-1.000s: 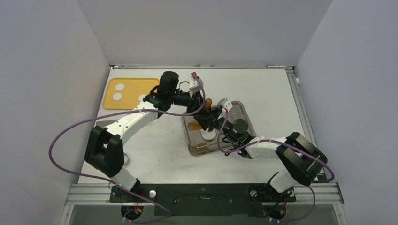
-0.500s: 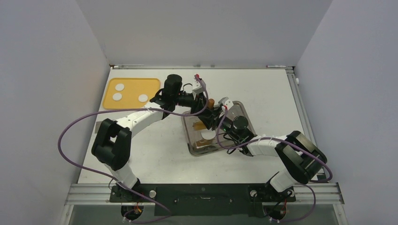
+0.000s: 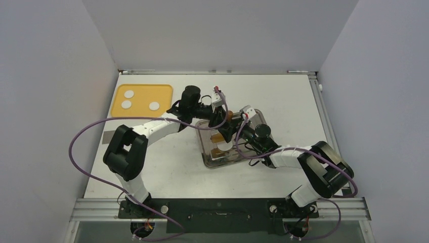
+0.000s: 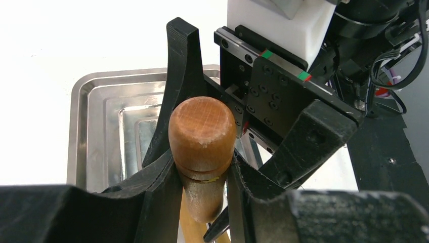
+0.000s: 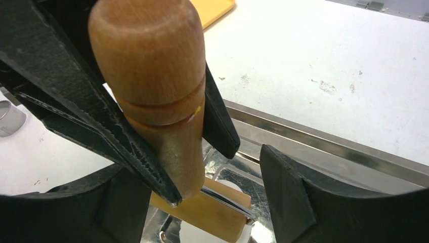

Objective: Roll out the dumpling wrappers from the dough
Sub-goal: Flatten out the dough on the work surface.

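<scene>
A wooden roller is held over the metal tray (image 3: 255, 117), its handle (image 4: 202, 132) upright. My left gripper (image 4: 202, 174) is shut on that handle (image 5: 152, 76), just under its knob. My right gripper (image 5: 202, 200) is open, with its fingers (image 5: 313, 202) standing apart on either side of the handle and not touching it. Below them the roller's barrel (image 5: 212, 215) hovers above a flattened white dumpling wrapper (image 3: 226, 147) on the tray floor. Three round lumps of dough (image 3: 129, 93) sit on the yellow board (image 3: 144, 90) at the far left.
The tray's raised rim (image 4: 81, 96) is below both grippers. A small shiny metal ring (image 5: 7, 119) lies on the table just left of the tray. Both arms meet over the tray (image 3: 212, 161), and purple cables loop off each arm.
My right gripper has opened and let go of the roller handle. The left arm has stretched further right over the tray while keeping its hold on the handle.
</scene>
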Motion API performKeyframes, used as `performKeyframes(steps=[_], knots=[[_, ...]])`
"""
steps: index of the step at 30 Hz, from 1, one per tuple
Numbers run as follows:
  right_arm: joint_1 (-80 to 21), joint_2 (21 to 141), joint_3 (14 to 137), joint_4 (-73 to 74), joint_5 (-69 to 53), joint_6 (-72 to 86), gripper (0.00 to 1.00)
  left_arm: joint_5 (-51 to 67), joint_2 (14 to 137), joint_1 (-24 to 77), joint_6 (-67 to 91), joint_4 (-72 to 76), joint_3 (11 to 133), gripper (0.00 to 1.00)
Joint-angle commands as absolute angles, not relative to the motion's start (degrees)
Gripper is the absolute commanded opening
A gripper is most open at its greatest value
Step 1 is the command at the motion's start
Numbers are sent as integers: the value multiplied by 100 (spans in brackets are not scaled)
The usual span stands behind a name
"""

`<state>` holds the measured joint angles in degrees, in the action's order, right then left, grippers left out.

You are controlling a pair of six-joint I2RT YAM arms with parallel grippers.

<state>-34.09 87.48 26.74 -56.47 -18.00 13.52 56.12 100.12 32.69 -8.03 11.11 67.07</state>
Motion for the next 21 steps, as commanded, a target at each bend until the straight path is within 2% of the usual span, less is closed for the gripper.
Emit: performKeyframes(steps=[1, 4, 11, 13, 17, 19, 21], knots=[[-3366, 8433, 2619, -5981, -1702, 1251, 69, 5799, 10090, 3296, -480, 2131, 6605, 0], [-3366, 8649, 2509, -6601, -1682, 1339, 68, 5766, 10162, 3296, -270, 2647, 6430, 0], [-3395, 9703, 2891, -7511, -1830, 1469, 54, 5756, 10044, 3322, 214, 3834, 5775, 0], [-3406, 9963, 2944, -7722, -1881, 1468, 45, 5849, 10033, 3322, 213, 4222, 5538, 0], [-3485, 10197, 2924, -7840, -1782, 1329, 16, 5958, 10094, 3327, 115, 4639, 5180, 0], [-3604, 10235, 2829, -7817, -1703, 1096, 9, 5809, 10071, 3338, -297, 4449, 5075, 0], [-3735, 10354, 2758, -7695, -1617, 777, 9, 5551, 10012, 3364, -777, 3985, 5057, 0]])
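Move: The left hand already grips the upper part of the roller's upright wooden handle. The dough lies about 3 cm nearer the base, 1 cm to its left and 17 cm below. From the open right hand, the handle stands level in reach, about 3 cm to the left and 2 cm up; the roller head hangs about 5 cm left, 1 cm ahead and 9 cm down, the dough about 2 cm left, 1 cm back and 12 cm down. Keeping its pinch on the handle, the left hand lowers the roller about 3 cm towards the dough in the tray, edging about 1 cm left near the end while the wrist tilts and turns by some 5 degrees. The right hand first waits wide open beside the handle, then sinks about 3.5 cm alongside it and slides in nearly 3 cm to the left, turning slightly counter-clockwise and closing its fingers around the handle below the left hand's grip. ##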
